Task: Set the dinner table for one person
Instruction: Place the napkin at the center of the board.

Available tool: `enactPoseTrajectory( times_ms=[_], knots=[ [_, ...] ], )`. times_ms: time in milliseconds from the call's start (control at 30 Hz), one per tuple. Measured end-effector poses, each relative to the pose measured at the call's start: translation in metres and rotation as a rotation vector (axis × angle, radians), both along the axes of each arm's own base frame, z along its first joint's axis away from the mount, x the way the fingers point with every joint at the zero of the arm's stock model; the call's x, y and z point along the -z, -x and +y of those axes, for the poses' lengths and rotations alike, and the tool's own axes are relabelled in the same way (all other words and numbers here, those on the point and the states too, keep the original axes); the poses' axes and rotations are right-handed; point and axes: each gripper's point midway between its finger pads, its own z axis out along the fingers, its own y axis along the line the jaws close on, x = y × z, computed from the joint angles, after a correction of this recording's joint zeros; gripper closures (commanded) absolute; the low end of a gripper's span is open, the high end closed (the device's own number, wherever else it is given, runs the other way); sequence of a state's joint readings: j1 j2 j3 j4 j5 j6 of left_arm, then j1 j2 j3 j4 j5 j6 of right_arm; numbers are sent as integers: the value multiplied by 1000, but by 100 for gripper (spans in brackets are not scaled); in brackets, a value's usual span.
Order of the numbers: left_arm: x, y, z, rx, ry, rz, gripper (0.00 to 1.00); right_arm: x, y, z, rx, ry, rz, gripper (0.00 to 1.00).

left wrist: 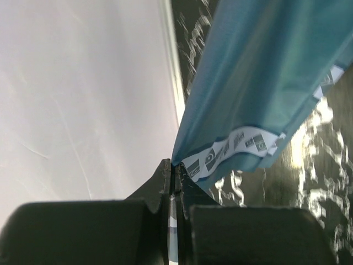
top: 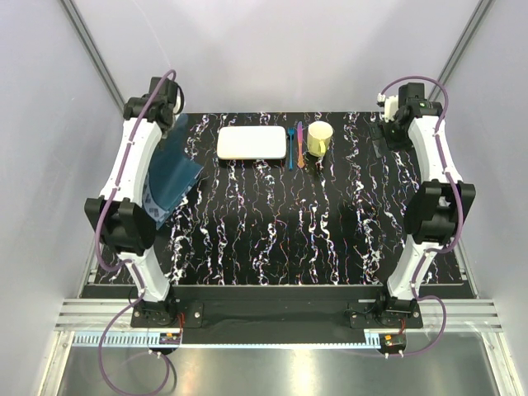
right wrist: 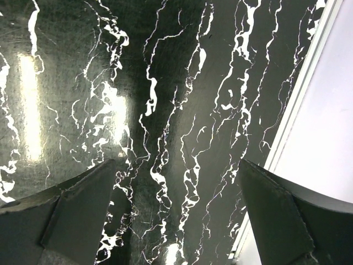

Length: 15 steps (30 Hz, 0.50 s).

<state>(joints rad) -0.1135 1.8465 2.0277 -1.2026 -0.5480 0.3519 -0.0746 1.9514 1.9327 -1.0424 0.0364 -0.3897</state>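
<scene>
The dinner table (top: 272, 223) is a black top with white veins. My left gripper (left wrist: 175, 170) is shut on the edge of a teal-blue patterned placemat (left wrist: 265, 72), and the cloth shows between its jaws. From above, the placemat (top: 169, 173) hangs crumpled from the left gripper (top: 173, 122) over the table's far left edge. A white rectangular plate (top: 252, 143), a blue utensil (top: 290, 147), an orange utensil (top: 300, 145) and a yellow cup (top: 320, 138) lie along the far edge. My right gripper (right wrist: 176, 182) stands open over bare table (right wrist: 165, 83) at the far right (top: 386, 134).
White walls close the workspace on the left (left wrist: 83, 99) and right (right wrist: 331, 110). The table's right edge strip (right wrist: 300, 105) runs close beside the right gripper. Both arm bases sit at the near edge (top: 272, 313).
</scene>
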Motion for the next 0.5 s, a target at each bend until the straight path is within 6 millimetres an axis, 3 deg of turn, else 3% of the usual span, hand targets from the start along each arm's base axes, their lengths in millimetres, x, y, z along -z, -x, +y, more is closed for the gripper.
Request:
enactPoseTrajectory(
  times_ms=[133, 233, 500],
  knots=[
    [11, 18, -4, 22, 30, 76, 100, -4, 3, 2, -7, 1, -8, 0],
    [7, 22, -9, 33, 60, 83, 100, -7, 5, 2, -10, 2, -12, 0],
    [-50, 14, -40, 68, 176, -94, 100, -7, 6, 6, -22, 2, -11, 0]
  ],
)
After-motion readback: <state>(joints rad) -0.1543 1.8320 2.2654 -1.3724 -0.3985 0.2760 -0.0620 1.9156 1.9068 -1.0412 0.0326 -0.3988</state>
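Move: The left hand already holds the napkin by an edge; the black board's centre, where it is headed, lies about 30 cm to its right, some 4 cm back and 25 cm below. At table height, the white plate is 21 cm right and 13 cm ahead, the blue fork 33 cm right and 11 cm ahead. From the idle right hand, the board's centre is roughly 30 cm left, 7 cm back and 17 cm below. Still pinching the napkin, the left hand eases back, then sweeps up about 5 cm and right about 4. ##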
